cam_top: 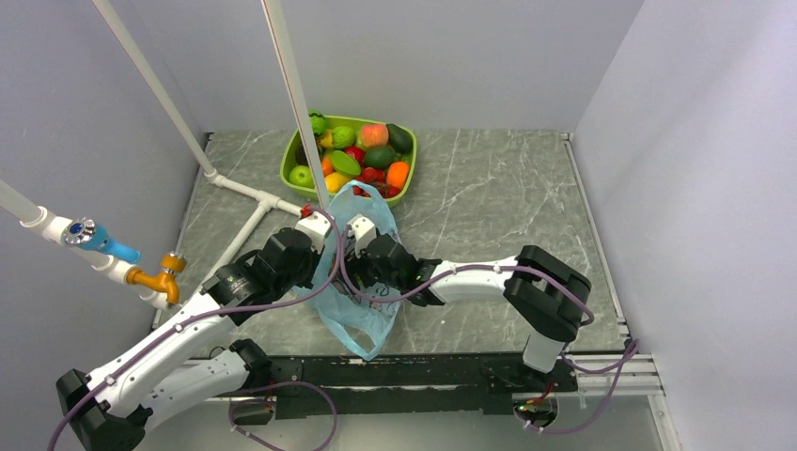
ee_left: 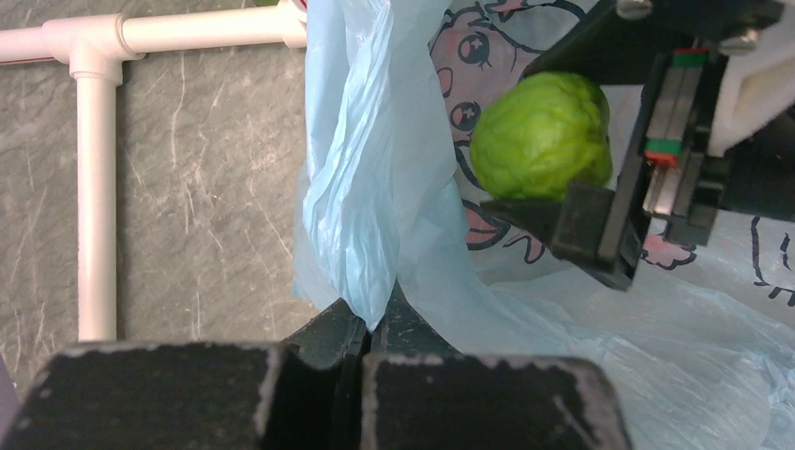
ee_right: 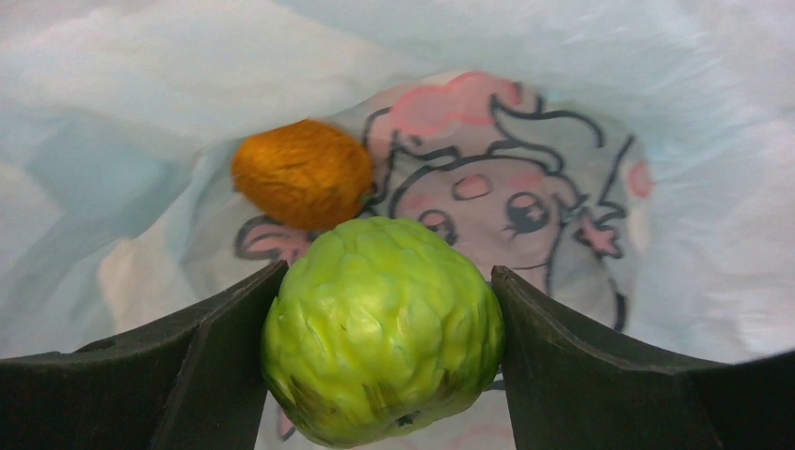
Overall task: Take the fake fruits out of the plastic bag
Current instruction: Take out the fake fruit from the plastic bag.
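The light blue plastic bag [cam_top: 362, 324] lies on the table between my arms, its printed inside showing in the right wrist view [ee_right: 525, 169]. My left gripper [ee_left: 375, 314] is shut on a fold of the plastic bag [ee_left: 361, 187] at its left side. My right gripper [ee_right: 384, 347] is inside the bag, shut on a bumpy green fruit [ee_right: 384, 328]; the same fruit [ee_left: 539, 136] shows between its fingers in the left wrist view. An orange fruit [ee_right: 300, 173] lies deeper in the bag, apart from the green one.
A lime-green tray [cam_top: 291, 162] with several toy fruits stands at the back of the table. White pipes [cam_top: 240, 188] run along the left, also in the left wrist view [ee_left: 94, 187]. A yellow and blue tap [cam_top: 155, 279] sits at the far left.
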Robot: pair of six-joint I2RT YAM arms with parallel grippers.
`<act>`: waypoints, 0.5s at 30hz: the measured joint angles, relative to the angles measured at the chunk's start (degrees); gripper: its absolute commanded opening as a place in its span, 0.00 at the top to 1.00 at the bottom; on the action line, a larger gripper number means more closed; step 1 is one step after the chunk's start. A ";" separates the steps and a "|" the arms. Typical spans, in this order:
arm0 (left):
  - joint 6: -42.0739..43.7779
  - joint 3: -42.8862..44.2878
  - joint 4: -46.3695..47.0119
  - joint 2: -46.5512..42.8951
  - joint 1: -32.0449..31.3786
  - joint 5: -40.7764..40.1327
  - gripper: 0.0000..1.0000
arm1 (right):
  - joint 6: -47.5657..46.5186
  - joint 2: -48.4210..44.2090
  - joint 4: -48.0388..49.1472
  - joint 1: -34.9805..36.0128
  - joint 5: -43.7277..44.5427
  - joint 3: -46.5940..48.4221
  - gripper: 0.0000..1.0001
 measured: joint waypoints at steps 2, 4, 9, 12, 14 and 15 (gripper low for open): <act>0.00 0.00 0.00 0.00 0.00 0.00 1.00 | 1.11 -0.98 0.15 0.04 -1.88 -0.70 1.00; 0.00 0.00 -0.02 -0.02 0.00 0.00 1.00 | 2.01 -3.04 0.48 0.04 -3.50 -2.12 1.00; 0.00 0.00 -0.22 -0.37 0.00 -0.02 1.00 | 3.28 -10.12 1.53 -0.07 -5.33 -5.40 1.00; -0.02 0.00 -0.35 -0.96 0.00 -0.07 1.00 | 3.52 -14.73 2.08 -0.57 -5.90 -6.84 1.00; -0.07 0.00 -0.37 -1.29 0.00 -0.15 1.00 | 3.74 -17.73 2.27 -1.11 -5.92 -7.56 1.00; -0.20 0.00 -0.42 -1.42 0.00 -0.35 1.00 | 3.85 -19.23 2.45 -1.49 -5.90 -7.91 1.00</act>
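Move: The green fruit is already in my right hand, inside the open bag, and is bound for the green basket, whose middle lies about 25 cm straight ahead and some 4 cm lower. Of that hand, the orange-brown fruit left in the bag lies about 3 cm ahead, 6 cm left and 6 cm down, and the white pole's foot about 12 cm ahead, 4 cm left. From my left hand, the basket is about 28 cm ahead and 6 cm right. I keep the green fruit pinched in my right hand and lift it about 10 cm up out of the bag, easing back first and then a little to the right, away from the orange-brown fruit, while the fingers tip upward some 15 degrees. My left hand keeps its grip on the bag's rim, almost still. ##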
